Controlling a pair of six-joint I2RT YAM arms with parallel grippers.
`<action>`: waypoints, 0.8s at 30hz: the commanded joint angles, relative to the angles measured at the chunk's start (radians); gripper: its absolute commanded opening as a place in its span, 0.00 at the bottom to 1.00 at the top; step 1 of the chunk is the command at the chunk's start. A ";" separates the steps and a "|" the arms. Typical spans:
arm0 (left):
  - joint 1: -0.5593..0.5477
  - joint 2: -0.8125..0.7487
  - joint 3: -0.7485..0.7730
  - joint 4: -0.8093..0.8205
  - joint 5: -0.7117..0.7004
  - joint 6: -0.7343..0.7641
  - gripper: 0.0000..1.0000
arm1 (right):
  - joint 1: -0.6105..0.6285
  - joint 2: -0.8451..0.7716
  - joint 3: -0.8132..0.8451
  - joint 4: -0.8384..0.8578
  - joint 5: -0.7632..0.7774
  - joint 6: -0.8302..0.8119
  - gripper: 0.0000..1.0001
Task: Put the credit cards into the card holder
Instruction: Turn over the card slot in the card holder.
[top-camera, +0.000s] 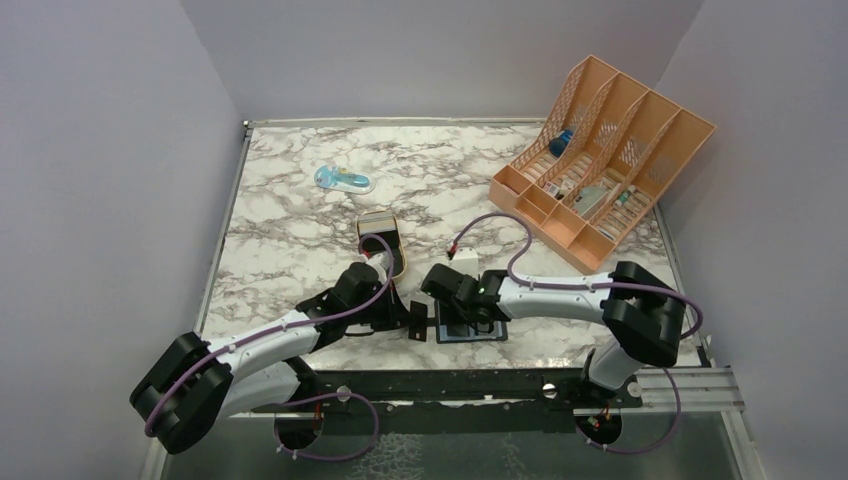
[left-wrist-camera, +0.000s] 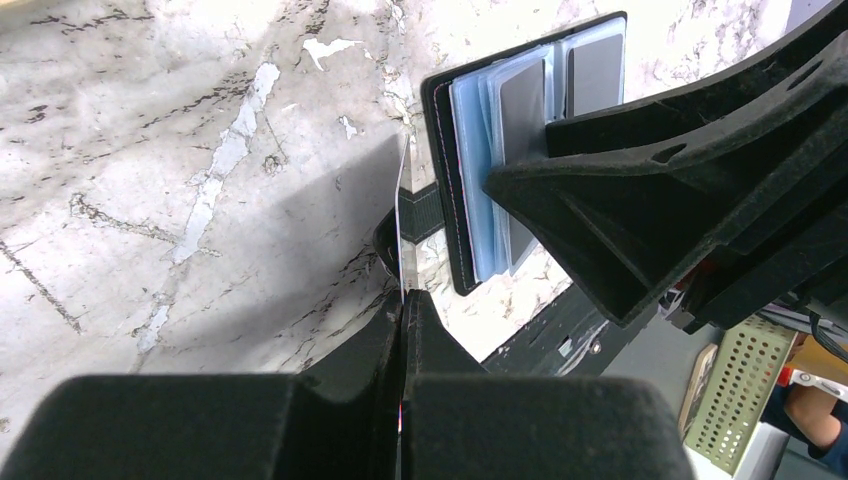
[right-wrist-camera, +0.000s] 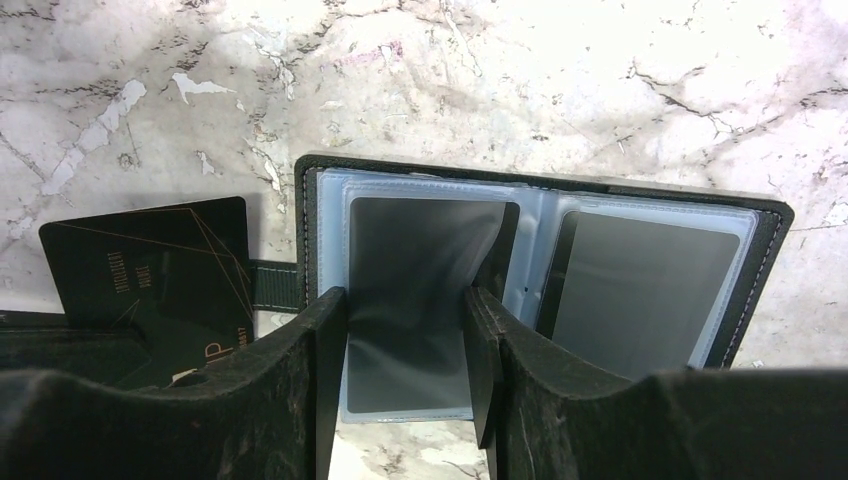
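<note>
The card holder (right-wrist-camera: 540, 182) lies open on the marble, black outside with clear blue-grey sleeves inside; it also shows in the overhead view (top-camera: 470, 333) and the left wrist view (left-wrist-camera: 450, 200). My right gripper (right-wrist-camera: 407, 300) hangs over it, open, with a finger on each side of the left sleeve leaf, which bows slightly. Just left of the holder, my left gripper (left-wrist-camera: 405, 295) is shut on a black credit card (right-wrist-camera: 150, 280) with gold lettering. That credit card (left-wrist-camera: 402, 220) is held at a slant and points toward the holder's strap side. Overhead, the two grippers (top-camera: 418, 322) (top-camera: 462, 305) sit side by side.
A gold tin (top-camera: 385, 245) with a pale card stack at its far end sits behind the left gripper. A peach desk organiser (top-camera: 600, 160) holding small items stands at the back right. A light blue object (top-camera: 342, 180) lies at the back left. The table's near edge is just below the holder.
</note>
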 joint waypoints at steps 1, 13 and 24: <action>-0.004 -0.011 0.001 -0.011 -0.027 0.015 0.00 | 0.001 -0.041 -0.037 0.024 0.023 0.016 0.44; -0.004 -0.104 0.048 0.015 0.021 -0.056 0.00 | -0.015 -0.134 -0.119 0.129 -0.007 0.006 0.41; -0.004 -0.066 -0.021 0.192 0.138 -0.203 0.00 | -0.031 -0.154 -0.137 0.147 -0.025 0.006 0.41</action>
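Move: From my left hand, which already holds the black card, the card holder's left slot lies about 10 cm to the right, level fore and aft and some 4 cm below. The card box is about 16 cm ahead and 5 cm to the left. My right hand is already on that left slot, whose middle lies about 1 cm to its right and 1 cm below. The right slot is some 8 cm to the right of my right hand. I keep the card pinched and, after a brief hold, lift my left hand about 5 cm while easing it some 2 cm right, towards the left slot, its fingers tipping up roughly 15 degrees. My right fingers stay astride the left slot, keeping its film bowed and closing only slightly as they draw it about 1 cm to the right. ##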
